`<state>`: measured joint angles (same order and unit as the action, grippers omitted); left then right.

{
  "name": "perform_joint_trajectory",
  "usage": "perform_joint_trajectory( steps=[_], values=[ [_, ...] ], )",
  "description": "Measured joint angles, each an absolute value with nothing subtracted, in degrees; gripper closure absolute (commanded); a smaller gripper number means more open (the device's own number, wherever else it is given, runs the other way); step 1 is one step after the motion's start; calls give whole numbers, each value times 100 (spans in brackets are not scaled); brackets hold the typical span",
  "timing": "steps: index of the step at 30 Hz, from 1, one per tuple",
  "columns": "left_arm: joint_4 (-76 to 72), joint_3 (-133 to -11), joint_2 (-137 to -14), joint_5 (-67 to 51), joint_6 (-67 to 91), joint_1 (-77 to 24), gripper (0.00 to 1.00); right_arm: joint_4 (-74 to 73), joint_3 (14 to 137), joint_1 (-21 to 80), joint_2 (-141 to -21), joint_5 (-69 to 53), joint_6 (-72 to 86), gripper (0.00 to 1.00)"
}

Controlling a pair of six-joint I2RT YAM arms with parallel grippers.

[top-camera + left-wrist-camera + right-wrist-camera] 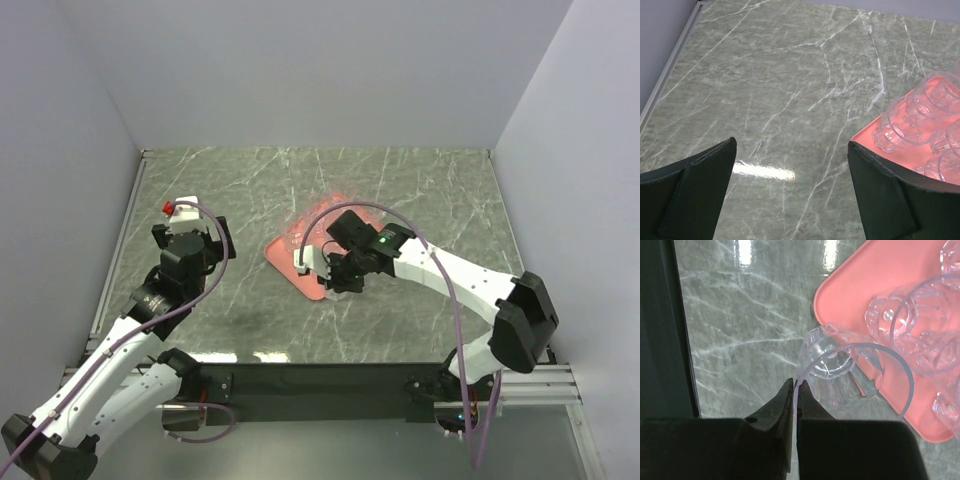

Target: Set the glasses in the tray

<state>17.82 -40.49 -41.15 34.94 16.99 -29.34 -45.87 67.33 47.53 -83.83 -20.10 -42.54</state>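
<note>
The salmon-pink tray [288, 250] lies mid-table with several clear glasses [912, 315] standing on it. My right gripper [797, 382] is shut on the thin rim of one more glass [837, 362]. That glass hangs tilted over the tray's [875, 275] rounded corner, partly above the marble beside it. In the top view the right gripper [335, 275] sits at the tray's near edge. My left gripper [791, 145] is open over bare marble, left of the tray [865, 136], with nothing between its fingers. Glasses [902, 122] show at the right edge of its view.
A metal rail [125, 235] runs along the table's left side, with grey walls close on three sides. A dark strip [660, 330] borders the marble at the near edge. A small red and white part [170, 207] shows near the left arm.
</note>
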Motion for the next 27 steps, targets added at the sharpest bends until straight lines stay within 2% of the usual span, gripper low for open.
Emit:
perform_joint_trajectory(
  steps=[14, 27],
  values=[
    [1785, -4049, -4108, 3487, 1699, -2906, 1, -4563, 7367, 4810, -9334, -1142, -3981, 100],
    [1782, -4049, -4058, 3483, 1699, -2906, 2, -4600, 7811, 4812, -9767, -1028, -3872, 100]
  ],
)
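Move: The right hand already pinches a glass by its rim; the open near end of the tray lies about 7 cm ahead, 3 cm left and 12 cm below. The nearest standing glass is some 10 cm ahead and 6 cm left, another about 15 cm ahead and 2 cm left, both roughly 8 cm lower. From the idle left hand, the open spot is about 33 cm right, 3 cm back and 21 cm below. Right hand carries the pinched glass about 5 cm forward, slightly left and 2 cm down over the tray's near end. ##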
